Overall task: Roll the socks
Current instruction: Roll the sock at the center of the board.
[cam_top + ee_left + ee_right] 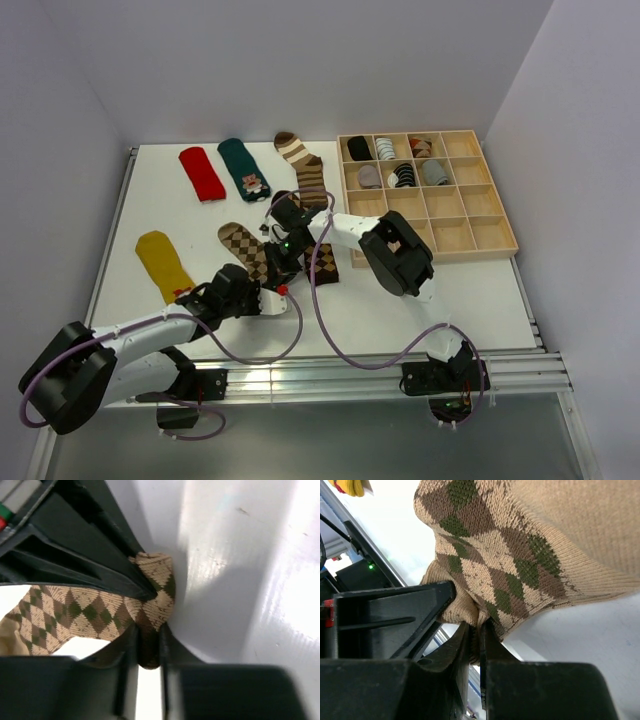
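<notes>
A brown argyle sock lies mid-table, and both grippers hold one end of it. My left gripper is shut on a fold of the argyle sock, pinched between its fingers. My right gripper is shut on the same sock, its jaws nipping a bunched edge. The two grippers sit almost touching. A second argyle sock lies partly under the right arm. The mustard sock, red sock, teal sock and striped sock lie flat.
A wooden compartment tray stands at the back right, with several rolled socks in its far cells. Purple cables loop over the near table. A metal rail runs along the front edge. Walls close in on both sides.
</notes>
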You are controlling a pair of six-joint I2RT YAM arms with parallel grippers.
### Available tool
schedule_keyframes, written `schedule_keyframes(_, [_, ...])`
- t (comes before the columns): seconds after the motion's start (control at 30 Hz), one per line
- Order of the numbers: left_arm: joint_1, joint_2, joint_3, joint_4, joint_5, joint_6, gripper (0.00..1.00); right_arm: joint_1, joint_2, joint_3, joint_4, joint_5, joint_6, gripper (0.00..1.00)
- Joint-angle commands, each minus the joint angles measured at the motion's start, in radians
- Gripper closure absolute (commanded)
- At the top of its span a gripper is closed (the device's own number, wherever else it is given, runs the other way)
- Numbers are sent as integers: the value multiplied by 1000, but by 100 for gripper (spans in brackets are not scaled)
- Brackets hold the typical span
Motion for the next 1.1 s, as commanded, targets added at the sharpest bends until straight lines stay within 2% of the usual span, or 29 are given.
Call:
schedule_keyframes(0.0, [0,-13,19,-102,64,16,84,-5,9,-2,-15,56,5,95])
schedule_keyframes(0.1, [1,19,85,-202,119,-32,99,-6,-49,-48,69,108,33,81])
schedule_keyframes(0.13, [3,36,100,-226,165,-45,100,-9,-95,-94,98,141,44,71])
schedule_keyframes(0.17, [6,42,114,-260,196,-54,100,-11,-123,-126,137,158,55,67])
schedule_keyframes(0.33, [68,108,218,-380,390,-89,100,-28,-331,-347,368,292,108,51])
schedule_keyframes(0.57, [286,185,336,-541,630,-8,100,-34,-583,-629,621,480,142,48])
schedule_keyframes(0.8, [400,435,491,-815,748,174,100,-22,-711,-836,844,533,96,48])
schedule_keyframes(1.0, [509,691,688,-1128,803,369,100,89,-761,-883,921,658,-62,48])
schedule_keyframes(1.07, [521,739,740,-1209,800,409,100,171,-758,-877,932,732,-138,48])
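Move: The rolled near end of the brown-green checkered sock is right between the left hand's closing fingers, and the right hand still holds that same end. From the left hand, the orange-and-brown sock lies about 10 cm to the right and 9 cm farther out; the yellow sock lies about 19 cm to the left and 3 cm ahead. From the right hand, the orange-and-brown sock is some 8 cm right and 8 cm ahead. Left pinches the sock's end, fingertips tipping back 60 degrees; right lets go, withdrawing 7 cm right and up. ##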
